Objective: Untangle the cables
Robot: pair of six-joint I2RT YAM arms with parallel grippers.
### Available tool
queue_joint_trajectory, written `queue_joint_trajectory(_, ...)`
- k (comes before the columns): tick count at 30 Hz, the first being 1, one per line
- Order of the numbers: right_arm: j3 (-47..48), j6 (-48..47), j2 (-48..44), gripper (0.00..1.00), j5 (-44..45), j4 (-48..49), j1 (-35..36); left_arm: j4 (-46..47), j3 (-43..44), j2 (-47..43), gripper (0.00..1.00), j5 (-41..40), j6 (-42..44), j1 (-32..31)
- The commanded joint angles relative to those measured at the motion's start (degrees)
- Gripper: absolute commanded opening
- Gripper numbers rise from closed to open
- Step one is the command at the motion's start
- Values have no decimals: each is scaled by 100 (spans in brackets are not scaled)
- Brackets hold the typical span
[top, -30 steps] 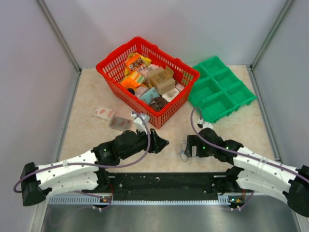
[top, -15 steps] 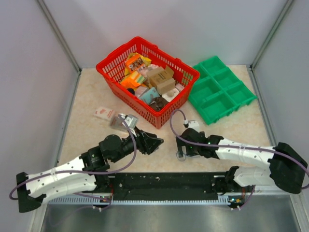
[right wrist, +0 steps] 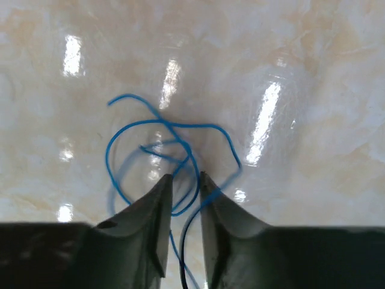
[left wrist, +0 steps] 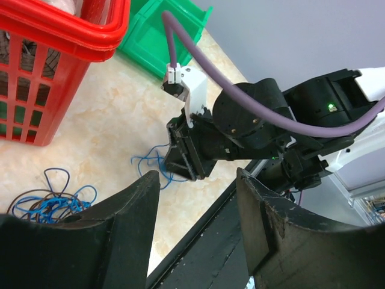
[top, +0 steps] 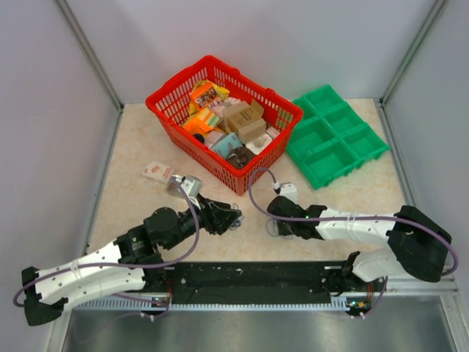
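Observation:
The cables lie on the beige table as thin blue and dark strands. One small tangle [right wrist: 180, 144] sits right under my right gripper [right wrist: 186, 177], whose tips touch down with a narrow gap, and blue and dark strands pass loosely between them. In the left wrist view that tangle [left wrist: 150, 162] shows beside the right gripper [left wrist: 180, 153], and a second bundle [left wrist: 48, 201] lies nearer the basket. My left gripper [left wrist: 197, 180] hovers open and empty to the left of the right one. From above, the left gripper [top: 233, 216] and right gripper [top: 277, 224] face each other.
A red basket [top: 170, 88] full of packets stands at the back. A green compartment tray [top: 322, 92] lies at the back right. Two small packets [top: 157, 172] [top: 187, 185] lie left of the basket. The black front rail [top: 249, 275] runs along the near edge.
The right arm has stretched leftward and come down onto the small tangle, its jaws narrowing around the strands. The left arm has drawn back slightly toward the lower left, still open.

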Motion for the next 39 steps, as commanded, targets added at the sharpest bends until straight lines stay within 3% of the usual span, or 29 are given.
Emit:
queue_joint_trajectory(1,-86,131,-96,12,225,239,42,-37,-77,-122,58,-192,73,11)
queue_joint_trajectory(4,-104,219,-359,0,523,55,42,-37,-77,-140,58,-236,90,11)
queue_joint_trajectory(10,-165,70,-1632,0,1078,-148,-194,-248,-33,-105,58,-446,47,11)
queue_joint_trajectory(17,439,-396,-2567,0,1164,-253,-1941,-345,-183,-307,58,-649,-59,11)
queue_joint_trajectory(24,2065,16,-1321,0,1341,-544,-4104,-327,-376,-465,58,-570,-191,20)
queue_joint_trajectory(27,2812,96,-556,0,1772,-535,-4614,-292,-516,-527,58,-535,-331,20)
queue_joint_trajectory(32,3894,289,517,0,1465,-570,-5467,-169,-613,-518,58,-333,-349,20)
queue_joint_trajectory(39,4818,-79,1783,0,1606,-675,-6109,-213,-640,-553,58,-306,-42,20)
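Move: The right gripper is down at the table with the loose blue cable between its half-open fingers, the cable's middle about 1 cm ahead and 2 cm left. The green tray lies some 30 cm ahead and 16 cm to the right, about level; the brown-and-blue cable tangle is 4 cm ahead and 14 cm left. From the left gripper, the tangle lies roughly 9 cm ahead, 2 cm left and 24 cm below, and the blue cable 6 cm ahead, 10 cm right, equally low. Shut the right fingers fully on the blue cable, lift off the table, and swing the cable forward and right, about 40 cm across and 20 cm up, to over the green tray's right end. Turn the hand well clockwise on the way and tip its fingers upward; keep the pinch. Meanwhile, lower the left gripper about 5 cm, drifting slightly left, fingers still part open. ##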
